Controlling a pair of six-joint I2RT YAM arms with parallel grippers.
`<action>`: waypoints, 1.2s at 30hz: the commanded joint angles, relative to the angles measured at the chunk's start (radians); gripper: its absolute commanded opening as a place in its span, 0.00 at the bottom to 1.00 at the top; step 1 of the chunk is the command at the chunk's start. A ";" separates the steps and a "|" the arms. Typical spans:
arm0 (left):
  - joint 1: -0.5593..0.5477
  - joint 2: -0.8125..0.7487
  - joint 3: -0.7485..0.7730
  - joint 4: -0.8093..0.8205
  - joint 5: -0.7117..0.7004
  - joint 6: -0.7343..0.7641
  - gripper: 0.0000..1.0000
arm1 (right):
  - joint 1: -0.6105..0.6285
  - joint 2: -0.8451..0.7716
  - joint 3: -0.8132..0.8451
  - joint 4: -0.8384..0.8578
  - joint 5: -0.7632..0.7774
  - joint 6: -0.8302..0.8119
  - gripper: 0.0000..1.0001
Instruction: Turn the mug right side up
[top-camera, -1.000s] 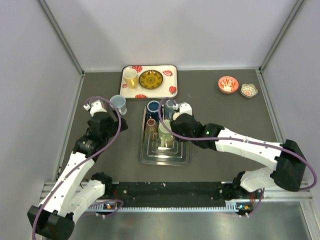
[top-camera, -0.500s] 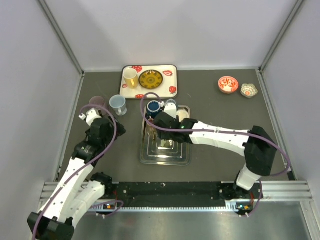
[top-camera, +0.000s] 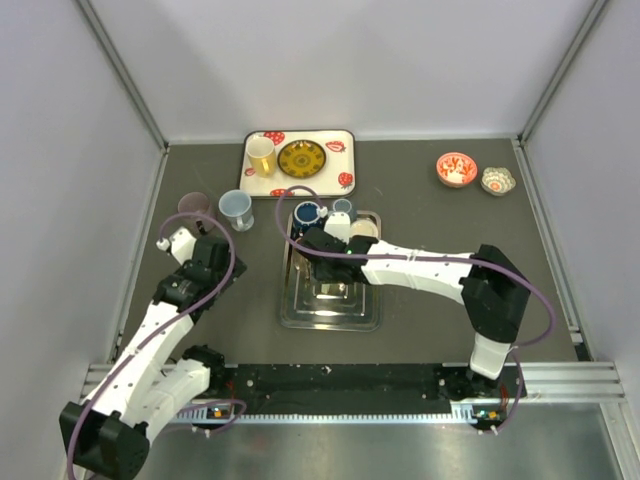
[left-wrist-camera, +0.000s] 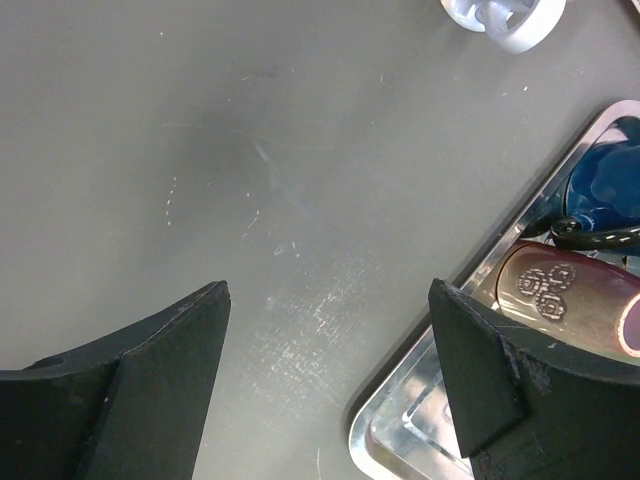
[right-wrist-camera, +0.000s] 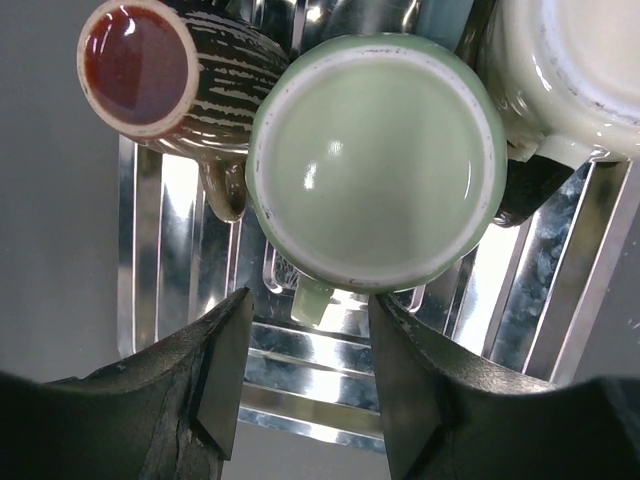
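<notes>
A pale green mug (right-wrist-camera: 375, 175) stands upside down, base up, in the metal tray (top-camera: 330, 312). In the right wrist view its small handle (right-wrist-camera: 312, 300) points toward the bottom of the picture. My right gripper (right-wrist-camera: 308, 310) is open, its fingertips on either side of that handle without touching it. The right arm hides the mug in the top view. Over bare table left of the tray, my left gripper (left-wrist-camera: 330, 292) is open with nothing in it; it is also seen from above (top-camera: 212, 256).
The tray also holds a brown striped mug (right-wrist-camera: 175, 80) standing upside down, a cream mug (right-wrist-camera: 575, 70) and a blue mug (top-camera: 307, 212). A pale blue cup (top-camera: 236, 208) and a dark cup (top-camera: 195, 204) stand left of it. A strawberry tray (top-camera: 345, 150) and two small bowls (top-camera: 456, 168) sit at the back.
My right gripper has swung left over the tray to the green mug's handle, its jaws narrowing. The left arm has drawn back from the pale blue cup toward the front of the table.
</notes>
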 joint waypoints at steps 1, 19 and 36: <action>-0.002 -0.038 0.000 0.000 -0.037 -0.016 0.84 | -0.004 0.022 0.061 -0.013 0.009 0.025 0.48; -0.002 -0.063 -0.019 0.002 -0.019 -0.016 0.73 | -0.037 0.025 0.010 -0.016 -0.008 0.038 0.22; -0.002 -0.072 -0.033 0.040 0.056 0.048 0.59 | -0.037 -0.024 -0.085 -0.050 -0.022 -0.045 0.00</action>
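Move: The upside-down green mug's handle lies right under the right hand's open fingers, about 1 cm ahead, 1 cm to the right and 2 cm lower; the mug's body stands some 6 cm ahead and 2 cm right. At much the same height, the brown mug is about 7 cm ahead and 6 cm left, and the cream mug about 9 cm ahead and 9 cm right. From the left hand, the handle is some 20 cm to the right, 2 cm back and 5 cm below. The right hand sinks about 1.5 cm, almost straight down onto the near side of the green mug, easing a touch to the right with the wrist nearly still, while its half-open fingers close on the handle and pinch it from both sides. Off to the left of the tray the left hand hovers in place, empty, its wide-open fingers closing by about a quarter. ##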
